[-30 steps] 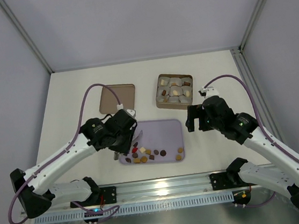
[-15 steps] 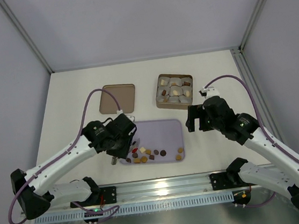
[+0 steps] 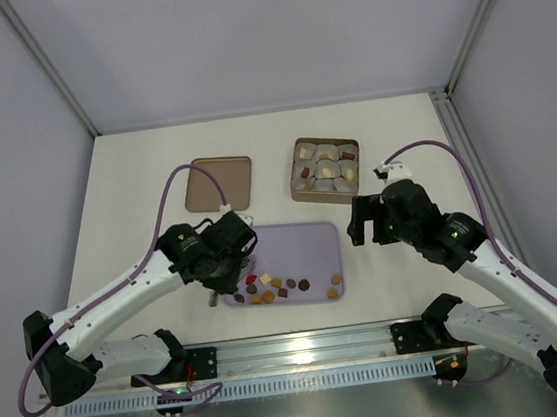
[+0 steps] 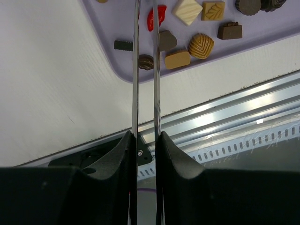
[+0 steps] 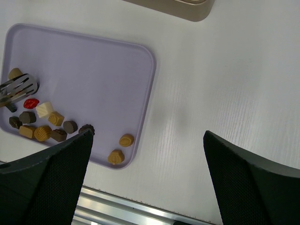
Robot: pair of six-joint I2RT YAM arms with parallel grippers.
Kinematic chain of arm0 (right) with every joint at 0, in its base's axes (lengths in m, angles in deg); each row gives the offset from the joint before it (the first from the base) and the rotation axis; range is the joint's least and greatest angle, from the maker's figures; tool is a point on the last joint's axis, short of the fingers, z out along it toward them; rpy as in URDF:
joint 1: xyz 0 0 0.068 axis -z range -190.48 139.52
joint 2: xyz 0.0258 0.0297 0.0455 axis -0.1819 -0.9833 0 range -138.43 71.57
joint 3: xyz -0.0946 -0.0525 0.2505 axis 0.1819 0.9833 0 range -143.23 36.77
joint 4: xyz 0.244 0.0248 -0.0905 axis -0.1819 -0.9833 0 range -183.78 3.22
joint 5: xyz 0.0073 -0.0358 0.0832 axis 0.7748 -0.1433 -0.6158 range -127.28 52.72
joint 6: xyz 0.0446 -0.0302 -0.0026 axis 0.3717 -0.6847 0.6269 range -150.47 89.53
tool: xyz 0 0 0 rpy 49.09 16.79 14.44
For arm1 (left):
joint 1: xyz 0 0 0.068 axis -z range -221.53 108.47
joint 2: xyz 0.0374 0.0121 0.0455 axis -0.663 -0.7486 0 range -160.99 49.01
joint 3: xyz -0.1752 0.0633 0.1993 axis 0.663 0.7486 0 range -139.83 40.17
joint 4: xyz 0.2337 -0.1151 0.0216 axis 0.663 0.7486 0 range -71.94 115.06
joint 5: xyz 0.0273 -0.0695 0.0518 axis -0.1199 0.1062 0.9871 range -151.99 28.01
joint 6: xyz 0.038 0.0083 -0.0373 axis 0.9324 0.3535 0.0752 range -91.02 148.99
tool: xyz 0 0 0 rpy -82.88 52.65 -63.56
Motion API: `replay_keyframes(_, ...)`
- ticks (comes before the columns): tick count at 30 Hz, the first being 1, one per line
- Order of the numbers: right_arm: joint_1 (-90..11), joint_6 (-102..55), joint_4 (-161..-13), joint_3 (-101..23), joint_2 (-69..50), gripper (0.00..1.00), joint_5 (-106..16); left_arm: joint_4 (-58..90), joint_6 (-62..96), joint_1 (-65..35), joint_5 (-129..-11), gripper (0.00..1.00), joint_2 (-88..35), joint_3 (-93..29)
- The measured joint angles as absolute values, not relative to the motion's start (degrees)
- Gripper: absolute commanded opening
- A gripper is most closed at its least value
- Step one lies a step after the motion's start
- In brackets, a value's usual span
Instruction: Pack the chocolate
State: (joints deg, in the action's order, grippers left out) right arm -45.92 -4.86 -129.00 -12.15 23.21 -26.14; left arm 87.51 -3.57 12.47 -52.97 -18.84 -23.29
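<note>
Several chocolate pieces point(image 3: 277, 287), dark, tan, cream and one red point(image 4: 158, 17), lie along the near edge of the lilac tray point(image 3: 302, 238). My left gripper point(image 4: 145, 140) is shut on metal tongs point(image 4: 135, 70), whose two blades run close together over the tray's near-left corner. Their tips leave the top of the left wrist view. In the right wrist view the tong tips point(image 5: 21, 86) sit just above the red piece point(image 5: 31, 102), and I cannot tell if they hold anything. My right gripper point(image 5: 147, 136) hangs open over bare table right of the tray point(image 5: 79, 75).
A tan box point(image 3: 325, 170) with pale cup liners and a few pieces in it stands behind the tray. Its flat brown lid point(image 3: 218, 183) lies to the left. The metal rail point(image 4: 225, 112) runs along the table's near edge.
The left arm has shifted slightly toward the tray's near-left corner and the tong blades have drawn closer together. The right arm has barely moved.
</note>
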Motion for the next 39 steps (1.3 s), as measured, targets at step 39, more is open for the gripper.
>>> replay_keyframes(39,-45.88,-6.39,-134.71,-13.46,28.63,1.00,-21.05,74.44,7.44,9.23,-52.03,0.17,-64.54,-74.28)
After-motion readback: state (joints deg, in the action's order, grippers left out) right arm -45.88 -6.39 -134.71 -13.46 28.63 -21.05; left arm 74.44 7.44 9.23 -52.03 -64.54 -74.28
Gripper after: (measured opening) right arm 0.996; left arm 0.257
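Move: The left hand holds a dark chocolate at its long tweezer tips, some 13 cm below the hand. The box of paper cups it goes to has its middle about 24 cm ahead, 22 cm to the right and 12 cm down. The brown lid lies 24 cm ahead and 4 cm left; a brown heart chocolate 5 cm ahead, 3 cm left; the red chocolate 1 cm ahead, 1 cm right. From the right hand the box is roughly 16 cm ahead, 8 cm left, 15 cm lower. Keeping its pinch on the dark chocolate, the left gripper lifts it about 7 cm while swinging forward and right, some 19 cm each way, across the tray to the box. There it slows and dips about 3 cm over the cups, the wrist tilting so the tips swing forward and right. The open, empty right hand shifts roughly 3 cm right, giving room. ##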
